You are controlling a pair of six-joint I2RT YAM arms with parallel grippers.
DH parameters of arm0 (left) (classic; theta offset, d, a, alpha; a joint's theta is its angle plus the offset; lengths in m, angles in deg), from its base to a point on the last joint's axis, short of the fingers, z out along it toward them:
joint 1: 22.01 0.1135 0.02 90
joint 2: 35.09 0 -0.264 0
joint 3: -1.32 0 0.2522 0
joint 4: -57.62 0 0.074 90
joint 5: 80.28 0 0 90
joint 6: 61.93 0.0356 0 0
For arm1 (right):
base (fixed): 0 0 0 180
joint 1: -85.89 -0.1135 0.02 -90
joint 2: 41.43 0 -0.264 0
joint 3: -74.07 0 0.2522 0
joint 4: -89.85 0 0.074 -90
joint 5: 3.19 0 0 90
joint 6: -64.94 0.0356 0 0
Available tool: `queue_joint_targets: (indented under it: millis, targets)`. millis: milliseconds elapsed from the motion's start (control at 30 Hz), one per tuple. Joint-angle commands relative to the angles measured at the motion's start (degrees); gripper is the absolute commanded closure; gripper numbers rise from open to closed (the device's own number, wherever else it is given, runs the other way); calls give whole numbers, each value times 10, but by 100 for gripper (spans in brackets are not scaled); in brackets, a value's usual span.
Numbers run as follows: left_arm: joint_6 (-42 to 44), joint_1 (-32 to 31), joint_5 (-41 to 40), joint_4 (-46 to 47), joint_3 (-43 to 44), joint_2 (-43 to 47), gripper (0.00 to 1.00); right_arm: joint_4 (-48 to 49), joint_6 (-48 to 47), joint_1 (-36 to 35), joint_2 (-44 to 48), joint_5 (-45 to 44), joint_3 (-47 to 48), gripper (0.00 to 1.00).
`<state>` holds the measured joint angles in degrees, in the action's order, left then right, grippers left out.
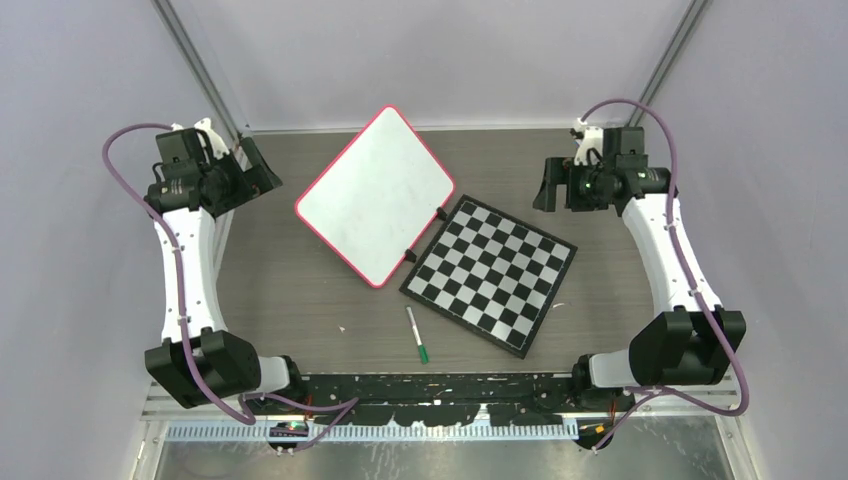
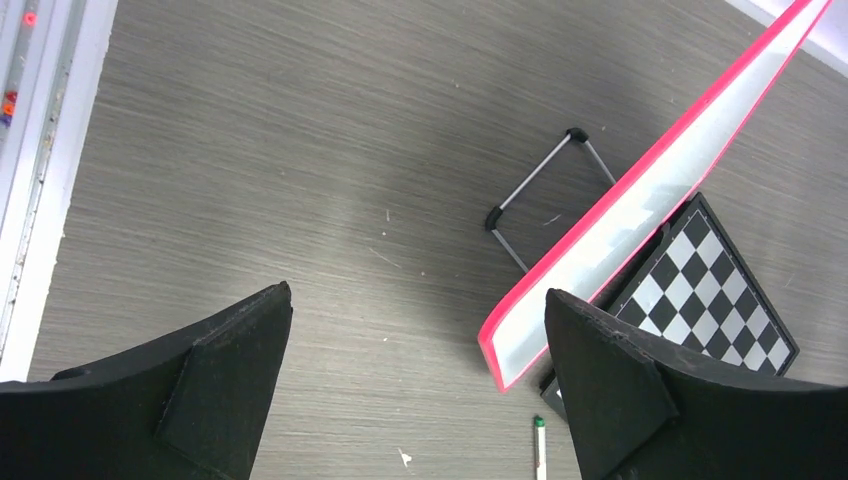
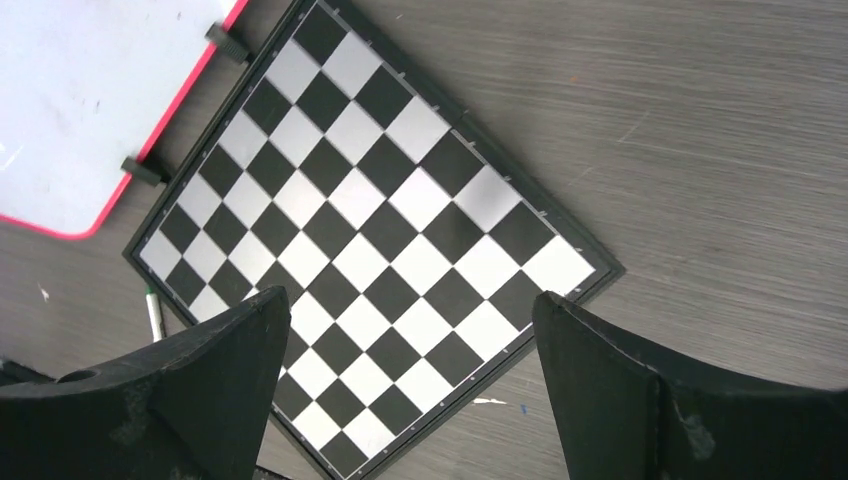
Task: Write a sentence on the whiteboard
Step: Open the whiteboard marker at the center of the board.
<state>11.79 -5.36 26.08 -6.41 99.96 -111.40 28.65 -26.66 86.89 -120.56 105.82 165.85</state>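
The whiteboard (image 1: 375, 195) is white with a pink-red rim and two black clips on its right edge. It stands propped on a wire stand (image 2: 540, 200) at the table's middle back, and its face is blank; no sentence shows on it. It also shows in the left wrist view (image 2: 650, 200) and the right wrist view (image 3: 90, 90). A white marker with a green cap (image 1: 417, 335) lies on the table in front of it. My left gripper (image 1: 262, 172) is open and empty at the far left. My right gripper (image 1: 545, 187) is open and empty at the far right, above the checkered board.
A black-and-white checkered board (image 1: 490, 272) lies flat right of the whiteboard, touching its clipped edge. It also shows in the right wrist view (image 3: 370, 230). Metal frame posts stand at the back corners. A black rail runs along the near edge.
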Motion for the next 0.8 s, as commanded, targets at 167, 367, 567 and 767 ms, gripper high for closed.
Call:
queue_joint_targets:
  millis: [167,367,567,767]
  targets:
    - [55,4,61,3,20,14,0,-3,-48,-168,2,0,-38,5]
    - [39,4,112,-5,13,7,0,-4,-67,-338,-35,-14,-49,17]
    - [9,4,64,13,-11,37,0,66,15,-489,-73,-78,-74,29]
    - [7,3,12,27,-38,76,0,147,41,-620,-113,-154,-102,31]
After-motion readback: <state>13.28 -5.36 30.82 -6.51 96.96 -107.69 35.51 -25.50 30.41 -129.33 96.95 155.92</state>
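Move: The whiteboard marker lies on the table some 28 cm to the right hand's left, 19 cm back towards the base and about 22 cm below. The chessboard's middle is about 12 cm left and 5 cm back, the propped whiteboard's about 36 cm left and 10 cm farther out. From the left hand the marker is roughly 29 cm right, 19 cm back and 28 cm down. The right hand sweeps left some 25 cm, back and down, towards the marker, turning counter-clockwise, fingers part-closing. ##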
